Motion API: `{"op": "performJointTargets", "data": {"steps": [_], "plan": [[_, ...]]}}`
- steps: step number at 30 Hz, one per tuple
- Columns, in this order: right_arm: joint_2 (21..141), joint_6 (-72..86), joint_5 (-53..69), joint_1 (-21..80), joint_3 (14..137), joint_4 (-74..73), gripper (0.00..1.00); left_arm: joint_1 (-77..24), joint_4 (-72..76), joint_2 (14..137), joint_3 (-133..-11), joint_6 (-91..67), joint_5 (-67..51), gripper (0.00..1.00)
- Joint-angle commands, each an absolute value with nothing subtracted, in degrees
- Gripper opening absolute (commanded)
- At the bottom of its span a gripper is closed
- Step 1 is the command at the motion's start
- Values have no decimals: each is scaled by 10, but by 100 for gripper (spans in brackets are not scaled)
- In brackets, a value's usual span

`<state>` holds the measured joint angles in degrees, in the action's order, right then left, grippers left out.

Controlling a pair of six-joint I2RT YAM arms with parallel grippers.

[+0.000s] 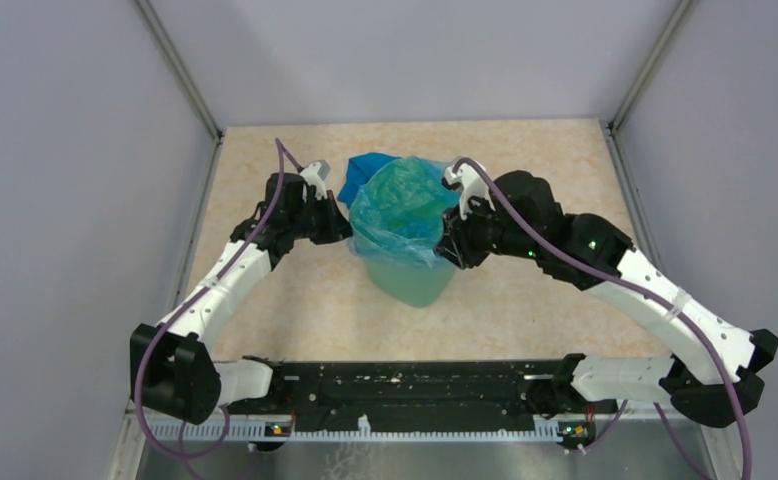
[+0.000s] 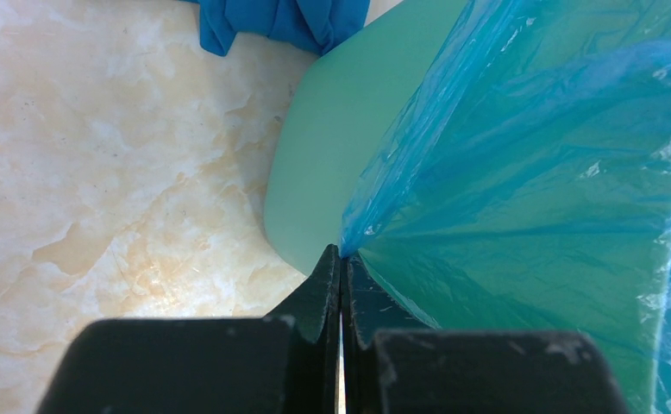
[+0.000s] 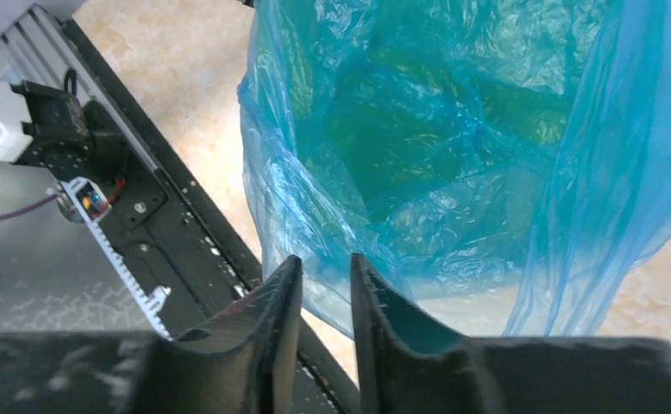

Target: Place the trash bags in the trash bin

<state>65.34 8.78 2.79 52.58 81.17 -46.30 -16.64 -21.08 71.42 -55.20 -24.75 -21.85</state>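
The mint-green trash bin (image 1: 412, 283) stands mid-table, with a light-blue translucent trash bag (image 1: 405, 200) bulging out of its mouth and hanging over its rim. My left gripper (image 1: 342, 226) is at the bin's left side. In the left wrist view it (image 2: 342, 252) is shut on a gathered edge of the trash bag (image 2: 530, 172) beside the bin wall (image 2: 323, 155). My right gripper (image 1: 452, 242) is at the bin's right side. Its jaws (image 3: 325, 257) stand a little apart, and the bag film (image 3: 418, 147) lies just beyond the tips.
A folded dark-blue bundle (image 1: 367, 168) lies on the table behind the bin, and the left wrist view also catches this bundle (image 2: 280, 21). The arms' black base rail (image 3: 168, 224) runs along the near edge. Grey walls close in the left, right and back sides.
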Motion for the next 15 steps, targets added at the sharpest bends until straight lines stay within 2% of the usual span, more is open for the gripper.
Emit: {"op": "performJointTargets", "data": {"steps": [1, 7, 15], "plan": [[658, 79, 13, 522, 869, -463, 34, -166, -199, 713, -576, -238, -226, 0], [688, 59, -18, 522, 915, -473, 57, -166, -199, 715, -578, -239, -227, 0], [722, 46, 87, 472, 888, -458, 71, -166, -199, 718, -581, -237, -229, 0]]}}
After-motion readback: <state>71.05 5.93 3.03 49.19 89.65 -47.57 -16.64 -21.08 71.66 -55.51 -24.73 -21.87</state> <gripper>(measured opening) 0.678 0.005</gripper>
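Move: The mouth of the trash bag, draped over the trash bin, has its middle about 12 cm ahead of the right hand, 7 cm to its left and 5 below. The trash bin stands under it, its middle likewise 12 ahead and 7 left, some 18 below. The blue cloth lies about 29 cm ahead, 15 left and 29 below. From the left hand, the mouth's middle is some 2 cm ahead, 12 right and 8 above. The right fingers come free of the bag's near right rim, spreading from slightly parted to about two-thirds open. The right hand rises nearly 4 cm, then goes forward and dips again, ending some 3 cm farther out over the bag's mouth and 2.5 cm higher. The left hand stays put, still pinching the bag's left edge. ##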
